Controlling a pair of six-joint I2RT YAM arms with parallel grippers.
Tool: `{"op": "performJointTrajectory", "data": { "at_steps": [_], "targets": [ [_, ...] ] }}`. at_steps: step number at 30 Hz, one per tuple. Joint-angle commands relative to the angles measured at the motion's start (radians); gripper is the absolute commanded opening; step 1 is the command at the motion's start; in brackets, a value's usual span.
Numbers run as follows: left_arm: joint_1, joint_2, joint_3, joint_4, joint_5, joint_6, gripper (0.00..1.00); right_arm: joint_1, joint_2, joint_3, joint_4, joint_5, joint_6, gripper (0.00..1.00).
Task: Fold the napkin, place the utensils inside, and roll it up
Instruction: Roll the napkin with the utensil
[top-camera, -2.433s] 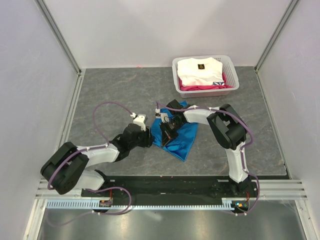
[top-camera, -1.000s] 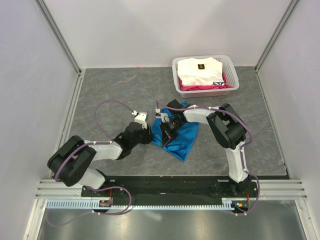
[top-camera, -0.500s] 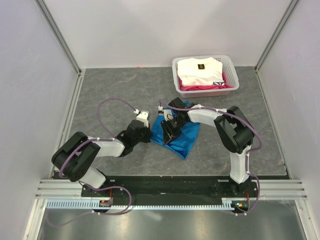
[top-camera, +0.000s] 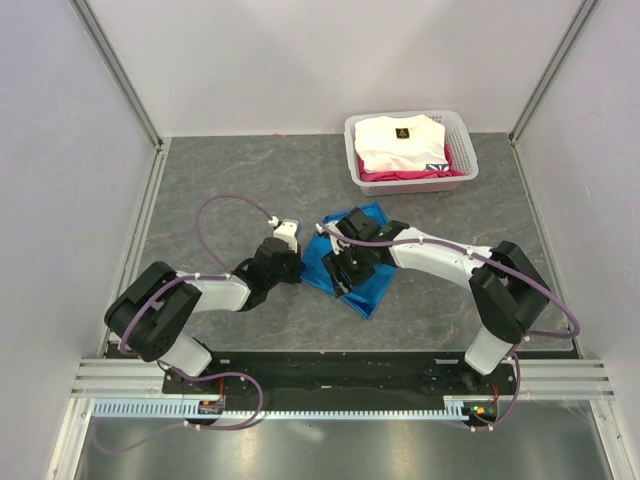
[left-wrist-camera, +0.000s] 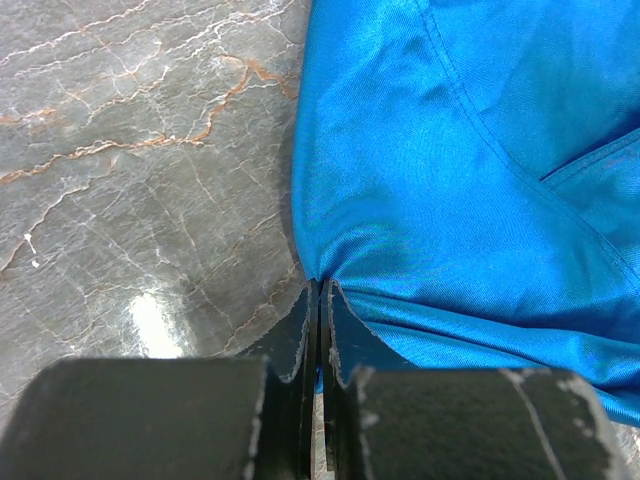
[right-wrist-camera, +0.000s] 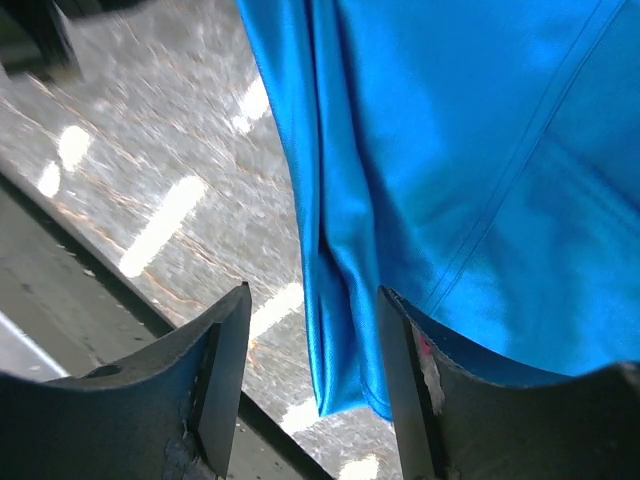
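Observation:
The bright blue napkin lies folded and rumpled on the grey table, between the two arms. My left gripper sits at its left edge. In the left wrist view the left gripper is shut, pinching the napkin at a gathered corner. My right gripper hovers over the front edge of the cloth. In the right wrist view the right gripper is open above a hanging fold of the napkin, holding nothing. The utensils are out of view.
A white basket with folded white clothes over pink ones stands at the back right. White walls close in the table on three sides. A black rail runs along the near edge.
My left gripper has closed on the napkin's left edge. My right gripper has opened and let go of the cloth, and the right arm's elbow has swung out to the right.

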Motion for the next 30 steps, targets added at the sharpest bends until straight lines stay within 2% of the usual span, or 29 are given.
{"op": "performJointTrajectory", "data": {
  "at_steps": [1, 8, 15, 19, 24, 25, 28, 30],
  "targets": [
    [0.009, 0.024, 0.013, -0.056, -0.005, 0.003, 0.02, 0.051, -0.049, -0.053, 0.000, 0.162, 0.003, 0.61],
    [0.009, 0.024, 0.015, -0.068, -0.002, 0.002, 0.02, 0.122, -0.083, -0.105, 0.037, 0.280, 0.014, 0.62],
    [0.009, 0.030, 0.023, -0.085, 0.002, -0.006, 0.02, 0.151, -0.064, -0.130, 0.037, 0.294, 0.017, 0.57],
    [0.010, 0.027, 0.026, -0.097, 0.002, -0.006, 0.02, 0.166, -0.052, -0.144, 0.035, 0.314, 0.035, 0.47],
    [0.010, 0.014, 0.018, -0.106, 0.004, -0.004, 0.02, 0.166, -0.026, -0.155, 0.024, 0.322, 0.052, 0.39],
    [0.010, 0.011, 0.017, -0.108, 0.004, -0.004, 0.02, 0.168, -0.022, -0.156, 0.023, 0.317, 0.055, 0.33],
    [0.010, -0.002, 0.010, -0.117, 0.005, -0.001, 0.02, 0.168, -0.002, -0.148, 0.017, 0.276, 0.052, 0.22],
    [0.010, -0.016, 0.009, -0.126, 0.002, 0.002, 0.02, 0.166, 0.011, -0.144, 0.017, 0.233, 0.046, 0.18]
  ]
}}
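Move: From the right gripper, open above the napkin, the near-right end of its folded edge lies about 4 cm back, 3 cm to the right and 5 cm below. The other end of that edge, pinched by the left gripper, is roughly 9 cm left and 3 cm farther out; the napkin's far corner is some 17 cm ahead and 6 cm right. From the left gripper, the near-right end is about 12 cm right and 6 cm back. Lower the right gripper about 4 cm while drawing it some 3 cm back and as far right, onto the near-right end of the napkin's folded edge, tipping the fingers about 15 degrees steeper. For the last part, sink while closing, and pinch the folded layers between the fingertips. Keep the left gripper shut and still on its end of the edge. ##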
